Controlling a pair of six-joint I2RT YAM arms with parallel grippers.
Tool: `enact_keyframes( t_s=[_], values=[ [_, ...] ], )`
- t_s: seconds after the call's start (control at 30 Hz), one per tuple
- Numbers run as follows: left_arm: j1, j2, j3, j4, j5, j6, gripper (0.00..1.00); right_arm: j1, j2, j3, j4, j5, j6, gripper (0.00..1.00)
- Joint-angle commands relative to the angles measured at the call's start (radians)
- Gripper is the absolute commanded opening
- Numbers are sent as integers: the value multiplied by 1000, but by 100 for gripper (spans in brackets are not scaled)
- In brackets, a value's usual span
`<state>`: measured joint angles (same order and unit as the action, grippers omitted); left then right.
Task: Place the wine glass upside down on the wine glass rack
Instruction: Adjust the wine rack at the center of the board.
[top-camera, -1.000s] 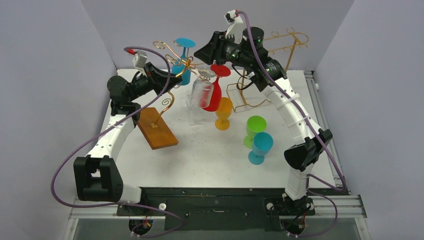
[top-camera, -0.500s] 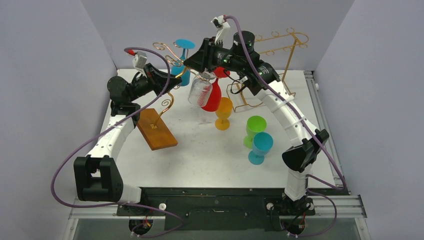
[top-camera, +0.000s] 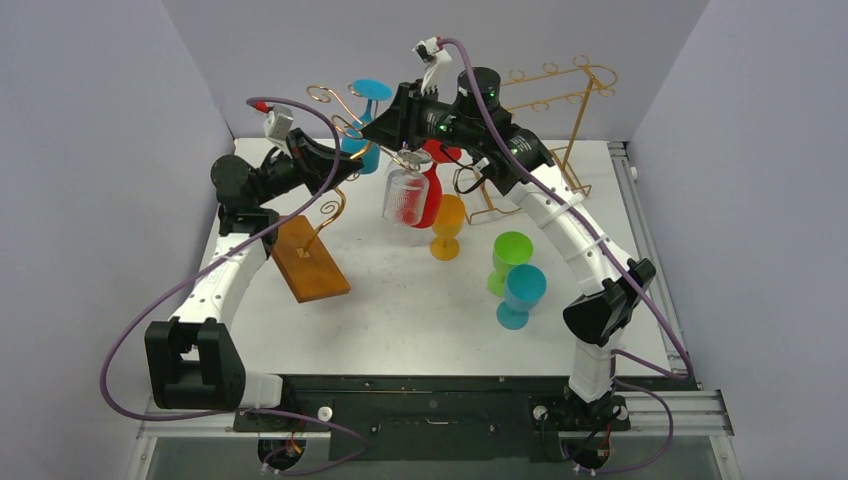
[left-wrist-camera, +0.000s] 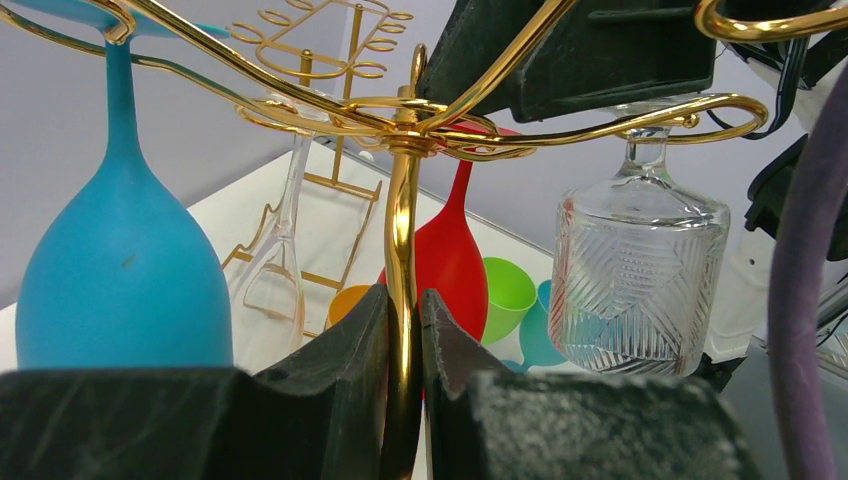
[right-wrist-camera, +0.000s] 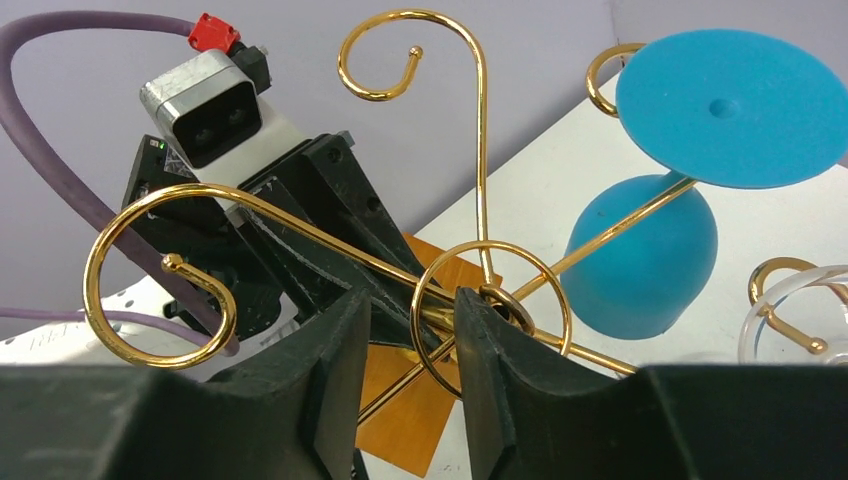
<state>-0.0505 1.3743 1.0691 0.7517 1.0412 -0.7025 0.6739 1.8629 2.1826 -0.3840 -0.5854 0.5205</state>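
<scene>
The clear ribbed wine glass (top-camera: 405, 192) hangs upside down by its foot from a curled arm of the gold wine glass rack (top-camera: 312, 262); the left wrist view shows this wine glass (left-wrist-camera: 640, 280) at right. My left gripper (top-camera: 345, 160) is shut on the rack's gold stem (left-wrist-camera: 403, 250), and the wooden base sits tilted. My right gripper (top-camera: 385, 128) hovers over the rack's hub, open, with its fingers (right-wrist-camera: 345, 350) straddling the gold wires but gripping nothing. The glass foot (right-wrist-camera: 800, 310) shows at the right edge.
A blue glass (top-camera: 365, 140) and a red glass (top-camera: 428, 190) also hang from the rack. Orange (top-camera: 448, 225), green (top-camera: 511, 255) and teal (top-camera: 522, 292) glasses stand on the table. A tall gold wire frame rack (top-camera: 560, 100) stands at the back right.
My right gripper has moved left from above the clear glass to over the rack's hub, its jaws narrowing. The clear glass swung slightly. The left gripper kept its hold on the stem.
</scene>
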Motion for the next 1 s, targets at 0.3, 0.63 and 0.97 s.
enact_keyframes(
  t_s=[0.3, 0.63, 0.97],
  values=[
    [8, -117, 50, 150, -92, -39, 0, -55, -84, -14, -21, 65, -22, 48],
    [8, -117, 64, 155, -91, -45, 0, -59, -114, -47, -61, 150, -68, 63],
    [14, -124, 55, 157, -86, -46, 0, -57, -47, 6, -96, 72, -80, 60]
  ],
)
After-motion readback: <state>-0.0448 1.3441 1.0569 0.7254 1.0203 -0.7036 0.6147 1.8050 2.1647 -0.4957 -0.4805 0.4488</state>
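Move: My left hand still grips the rack's gold post; the rack's hub is about 6 cm above it, a centimetre ahead and 2 cm right. My right fingertips are right at that hub, which lies about 1 cm forward, 1 cm left and 2 cm below. From my right hand, the hanging blue glass is some 9 cm forward and 1 cm left, the patterned clear glass 5 cm back and 7 cm right, and the red glass about level and 11 cm right; all hang some 6 or 7 cm lower. I draw my right hand off the rack's hub, about 4 cm to the right and some 2.5 cm forward, over the red glass's side of the rack, turning it roughly 10 degrees clockwise. Its fingers spread from a third open to well over half. My left hand stays put and keeps its pinch on the post, steadying the rack. ##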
